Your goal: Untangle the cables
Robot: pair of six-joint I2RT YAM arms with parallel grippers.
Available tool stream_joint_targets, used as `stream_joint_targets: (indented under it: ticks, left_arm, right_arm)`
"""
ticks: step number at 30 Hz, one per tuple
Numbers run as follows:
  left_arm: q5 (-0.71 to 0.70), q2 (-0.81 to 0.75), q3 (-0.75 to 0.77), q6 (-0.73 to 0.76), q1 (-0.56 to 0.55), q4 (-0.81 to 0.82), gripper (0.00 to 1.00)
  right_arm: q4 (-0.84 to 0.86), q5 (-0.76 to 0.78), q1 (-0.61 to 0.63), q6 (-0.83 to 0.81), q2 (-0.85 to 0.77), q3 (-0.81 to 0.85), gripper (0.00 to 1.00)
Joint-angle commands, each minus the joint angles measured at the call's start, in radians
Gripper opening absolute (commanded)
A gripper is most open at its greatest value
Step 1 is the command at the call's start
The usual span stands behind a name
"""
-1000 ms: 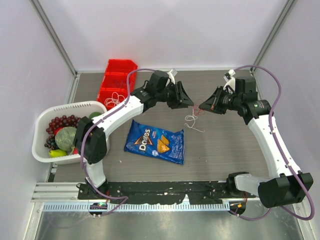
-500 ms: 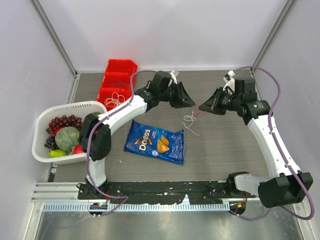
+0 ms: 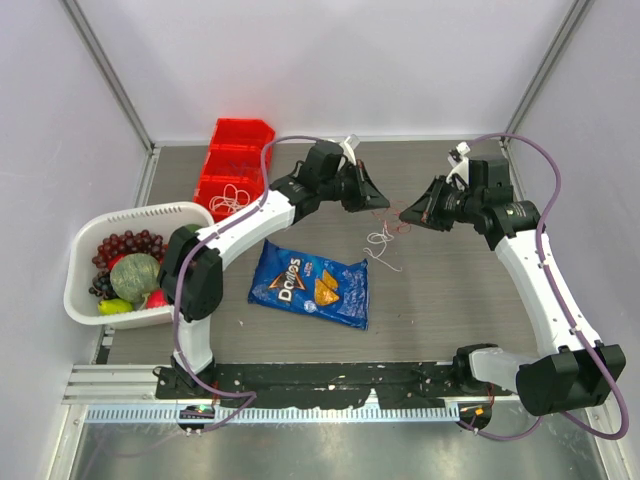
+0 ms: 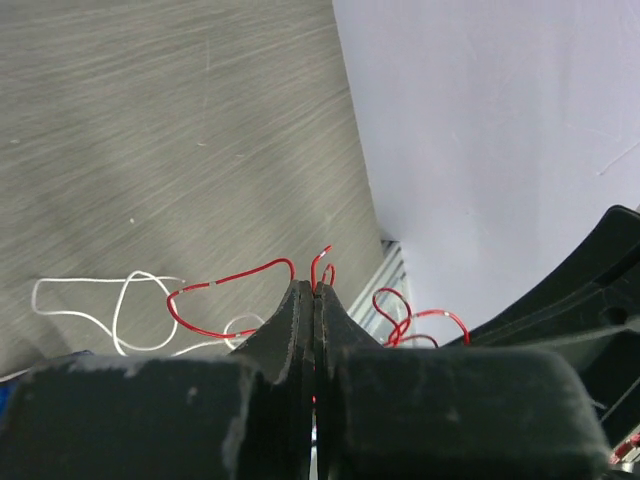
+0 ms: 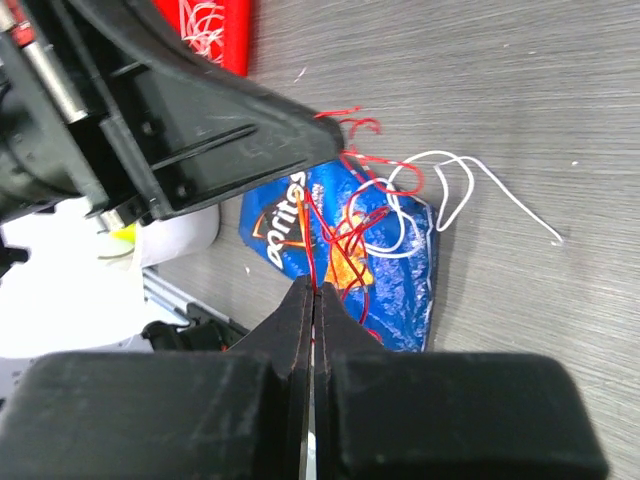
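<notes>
The cables [image 3: 383,234] are thin red and white cords, hanging in a small tangle between my two grippers over the middle of the table. My left gripper [image 3: 384,207] is shut on a red cable [image 4: 225,286], which curls out past its tips [image 4: 315,287]. A white cable [image 4: 118,301] loops below on the table. My right gripper [image 3: 403,215] is shut on another red strand [image 5: 348,236] at its tips [image 5: 312,285], with white loops [image 5: 440,186] trailing away to the right. The two grippers face each other, a short gap apart.
A blue chip bag [image 3: 310,283] lies just in front of the tangle. Red bins [image 3: 235,160] holding white cords stand at the back left. A white basket [image 3: 140,210] of fruit sits at the left edge. Walls close in the back and sides.
My left gripper has closed on the red cable and moved slightly to the right. The right arm has stayed still, shut on its strand.
</notes>
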Motion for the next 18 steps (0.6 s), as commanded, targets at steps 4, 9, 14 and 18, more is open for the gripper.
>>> stream_joint_targets:
  ticks: [4,9,14,18]
  left_arm:
    - [-0.075,-0.126,0.093,0.118,-0.023,-0.053,0.0]
    - [-0.044,-0.137,0.141,0.079,-0.054,0.002,0.0]
    - [-0.043,-0.148,0.208,0.09,-0.075,0.001,0.0]
    - [-0.075,-0.174,0.247,0.107,-0.077,-0.042,0.0]
  right_arm:
    - [-0.158,0.299,0.003,-0.091,0.009,0.03,0.02]
    - [-0.285,0.583,0.004,-0.163,0.061,0.084,0.16]
    - [-0.269,0.541,0.013,-0.206,0.045,0.106,0.5]
    - [-0.171,0.343,0.033,-0.198,-0.003,0.047,0.59]
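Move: Hanging between the two closed grippers, the red cable has its middle about 3 cm to the right, 1 cm back and 4 cm below the left hand; from the right hand it lies about 1 cm to the left, level in reach and 4 cm down. The white cable dangles some 2 cm back of, straight across from and 10 cm below the left hand. The chip bag lies on the table about 9 cm back, 15 cm left and 21 cm down from that hand. Keeping its pinch on the red cable, the left hand lifts about 12 cm, easing back some 3 cm and tipping its fingers by roughly 15 degrees. The right hand swings about 8 cm to its right and 6 cm down, away from the tangle, rolling about 30 degrees; late in that swing its fingers open a little over half and let go of the red cable. ##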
